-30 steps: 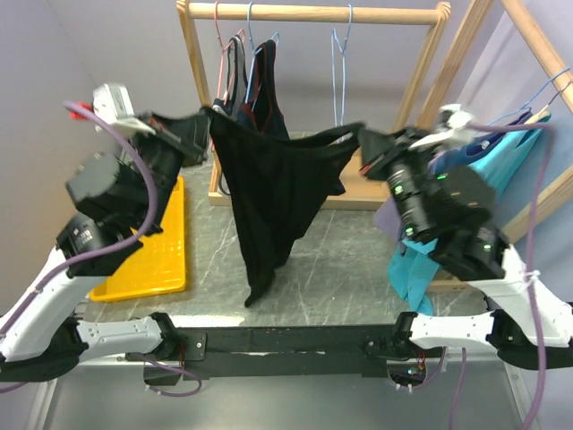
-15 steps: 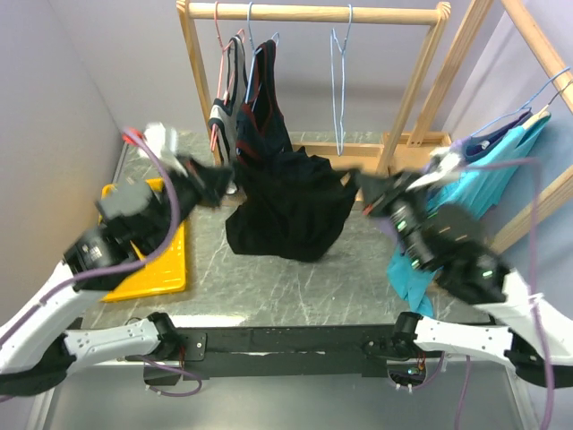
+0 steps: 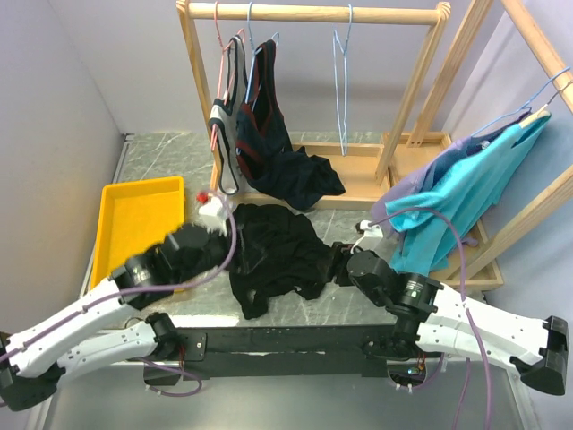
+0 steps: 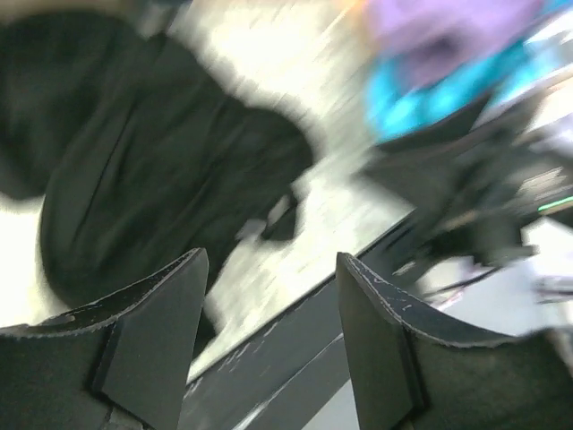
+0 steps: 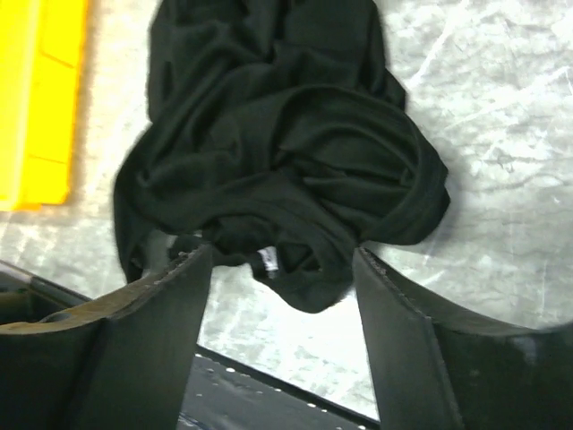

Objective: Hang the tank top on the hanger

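The black tank top [image 3: 273, 255] lies crumpled on the grey table between my two arms. It also shows in the right wrist view [image 5: 286, 152] and, blurred, in the left wrist view [image 4: 134, 179]. My left gripper [image 3: 215, 255] is low at its left edge, open and empty [image 4: 269, 340]. My right gripper [image 3: 333, 264] is low at its right edge, open and empty [image 5: 282, 340], with a fold of the top just ahead of the fingertips. The light-blue wire hanger [image 3: 340, 81] hangs bare on the wooden rod at the back.
A wooden rack [image 3: 313, 12] holds a grey-black top [image 3: 224, 134] on a pink hanger and a red-trimmed top [image 3: 264, 116]. A yellow tray [image 3: 143, 219] lies at the left. Teal and purple clothes [image 3: 457, 197] hang on a second rack at the right.
Both arms have come down from holding the top stretched in the air. The top has dropped onto the table in a heap, and both grippers have let go of it.
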Available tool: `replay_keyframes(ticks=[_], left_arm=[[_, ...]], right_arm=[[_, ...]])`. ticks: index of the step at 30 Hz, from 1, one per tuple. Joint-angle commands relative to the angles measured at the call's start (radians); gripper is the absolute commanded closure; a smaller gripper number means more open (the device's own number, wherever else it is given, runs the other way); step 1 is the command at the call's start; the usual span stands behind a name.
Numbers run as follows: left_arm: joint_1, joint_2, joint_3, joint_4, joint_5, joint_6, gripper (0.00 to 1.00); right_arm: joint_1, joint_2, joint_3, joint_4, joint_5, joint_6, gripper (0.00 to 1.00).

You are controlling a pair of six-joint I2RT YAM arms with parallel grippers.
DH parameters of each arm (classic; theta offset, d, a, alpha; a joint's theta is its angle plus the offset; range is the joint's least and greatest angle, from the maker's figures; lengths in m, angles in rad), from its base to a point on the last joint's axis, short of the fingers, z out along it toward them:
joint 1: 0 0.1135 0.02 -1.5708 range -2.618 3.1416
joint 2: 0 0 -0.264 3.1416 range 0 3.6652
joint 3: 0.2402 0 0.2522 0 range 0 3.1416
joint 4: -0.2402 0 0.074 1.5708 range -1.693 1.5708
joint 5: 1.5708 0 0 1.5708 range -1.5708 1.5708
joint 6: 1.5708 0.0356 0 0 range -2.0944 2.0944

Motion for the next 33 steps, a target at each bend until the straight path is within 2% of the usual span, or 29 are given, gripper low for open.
replay_keyframes(ticks=[1, 7, 9, 12, 17, 22, 29, 33], left_arm=[[0.004, 0.166, 0.333, 0.165, 0.039, 0.118, 0.35], [0.009, 0.435, 0.674, 0.177, -0.168, 0.215, 0.34], [0.019, 0.47, 0.704, 0.203, -0.167, 0.215, 0.34], [0.051, 0.474, 0.683, 0.246, -0.146, 0.195, 0.33], [0.099, 0.443, 0.629, 0.251, -0.124, 0.166, 0.34], [0.119, 0.362, 0.574, 0.234, -0.127, 0.157, 0.34], [0.122, 0.286, 0.528, 0.213, -0.145, 0.157, 0.34], [0.125, 0.262, 0.508, 0.207, -0.147, 0.158, 0.34]], right_arm=[[-0.001, 0.001, 0.076, 0.03, 0.004, -0.01, 0.26], [0.022, 0.04, 0.151, -0.004, 0.024, -0.057, 0.27], [0.03, 0.059, 0.235, -0.051, 0.059, -0.079, 0.27], [0.072, 0.111, 0.364, -0.109, 0.125, -0.131, 0.27], [0.138, 0.229, 0.467, -0.096, 0.235, -0.176, 0.27], [0.139, 0.305, 0.617, -0.034, 0.295, -0.293, 0.27], [0.18, 0.524, 0.931, -0.054, 0.395, -0.455, 0.28], [0.139, 0.599, 1.094, -0.073, 0.413, -0.544, 0.28]])
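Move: The empty blue hanger on the rack is about 28 cm ahead of the left hand, 18 cm right and 24 cm up; from the right hand it is 28 cm straight ahead and 32 cm up. The hung navy top is about 15 cm left of the hanger and lower. From the right hand, the black tank top lies 6 cm ahead, 12 cm left and 15 cm down. Both open hands rise some 20–25 cm towards the hanger, left also forward, right also leftward, fingers tipping up. ##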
